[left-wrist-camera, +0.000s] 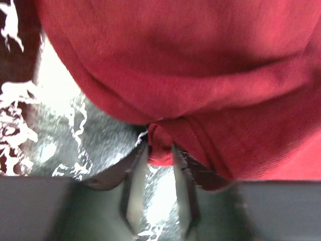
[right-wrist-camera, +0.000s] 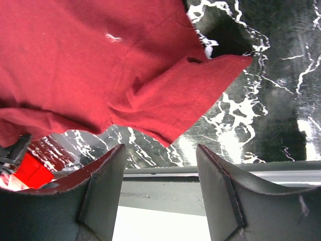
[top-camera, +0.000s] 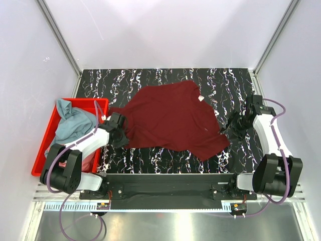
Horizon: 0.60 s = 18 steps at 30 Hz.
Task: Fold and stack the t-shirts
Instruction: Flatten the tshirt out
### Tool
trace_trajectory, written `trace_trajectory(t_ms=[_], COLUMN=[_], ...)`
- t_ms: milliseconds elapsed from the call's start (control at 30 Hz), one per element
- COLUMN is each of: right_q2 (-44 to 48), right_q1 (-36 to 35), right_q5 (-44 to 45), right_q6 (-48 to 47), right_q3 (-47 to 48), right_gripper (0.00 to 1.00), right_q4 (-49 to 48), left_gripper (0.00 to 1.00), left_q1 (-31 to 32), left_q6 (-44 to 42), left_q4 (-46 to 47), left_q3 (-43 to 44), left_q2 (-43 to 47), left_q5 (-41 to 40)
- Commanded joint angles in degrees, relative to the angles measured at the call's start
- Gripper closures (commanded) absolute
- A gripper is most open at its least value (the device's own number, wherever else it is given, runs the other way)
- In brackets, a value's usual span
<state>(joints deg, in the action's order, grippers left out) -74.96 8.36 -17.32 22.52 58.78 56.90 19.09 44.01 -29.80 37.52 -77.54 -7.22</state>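
A dark maroon t-shirt (top-camera: 170, 120) lies spread and rumpled across the middle of the black marbled table (top-camera: 220, 80). My left gripper (top-camera: 120, 131) is at its left edge. In the left wrist view the narrow jaws of the left gripper (left-wrist-camera: 160, 148) pinch a small fold of the maroon t-shirt (left-wrist-camera: 200, 75). My right gripper (top-camera: 234, 125) hovers just right of the shirt's near right corner. In the right wrist view the right gripper (right-wrist-camera: 159, 150) stands open and empty, with the maroon t-shirt (right-wrist-camera: 100, 65) ahead of it. A teal-blue t-shirt (top-camera: 72, 123) lies bunched in the bin.
A red plastic bin (top-camera: 42, 155) stands at the table's left edge, beside my left arm. White walls and metal posts close in the back and sides. The table's near edge rail (right-wrist-camera: 210, 173) runs just below my right fingers.
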Motion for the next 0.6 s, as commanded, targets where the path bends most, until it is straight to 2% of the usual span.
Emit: trace_trajectory(t_ms=[0, 67, 100, 267, 433, 567], right_q2=[-1.07, -1.86, -2.03, -3.26, -5.63, -2.92], right_q1=[-0.01, -0.01, -0.01, 1.65, 2.36, 5.34], right_q5=[3.07, 4.83, 6.49, 8.01, 8.88, 8.54], right_q6=[0.06, 0.33, 0.94, 2.96, 5.95, 10.51], right_q3=[1.77, 1.60, 1.25, -4.71, -5.52, -11.56], right_gripper=[0.34, 0.35, 0.35, 0.32, 0.30, 0.31], right_q4=[1.19, 1.89, 2.07, 0.15, -0.48, -9.49], left_gripper=[0.85, 0.99, 1.00, 1.00, 1.00, 1.00], left_q1=[-1.16, -1.25, -1.25, -1.25, -1.25, -1.25], left_q6=[-0.32, -1.90, -2.52, -4.90, -5.16, -5.25], left_q4=[3.43, 2.74, 1.69, -1.40, -2.63, -2.28], left_q3=[-0.52, 0.36, 0.80, 2.21, 2.03, 2.03], left_q2=[-3.49, -3.24, -2.62, 2.91, 6.52, 8.45], left_q5=[0.37, -0.50, -0.95, -0.60, 1.50, 3.44])
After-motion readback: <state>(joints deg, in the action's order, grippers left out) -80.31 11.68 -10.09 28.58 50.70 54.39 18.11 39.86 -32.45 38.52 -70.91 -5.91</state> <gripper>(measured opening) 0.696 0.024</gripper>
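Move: The near left corner of the maroon t-shirt lies right at the left fingertips, about 1 cm down and between the partly open pads; the shirt's far left corner is some 15 cm ahead and 6 cm to the left, and the middle of the red bin about 21 cm left and 3 cm ahead. Under the empty right hand, roughly 11 cm below, 1 cm back and 1 cm to its right, is the sleeve's outer tip; the sleeve's near corner lies about 8 cm back and 9 cm left, the white tag some 19 cm ahead and 10 cm left. The left fingers nudge forward about 1 cm as they shut on the t-shirt's near left corner, pinching it, then go nearly straight up some 3 cm with the fingers kept closed. Meanwhile the right hand drops about 6 cm towards the sleeve's outer tip, easing back and a little right as it sinks, its wrist tipping the fingers back by some 15 degrees and turning clockwise while they stay wide open, still clear of the cloth. ##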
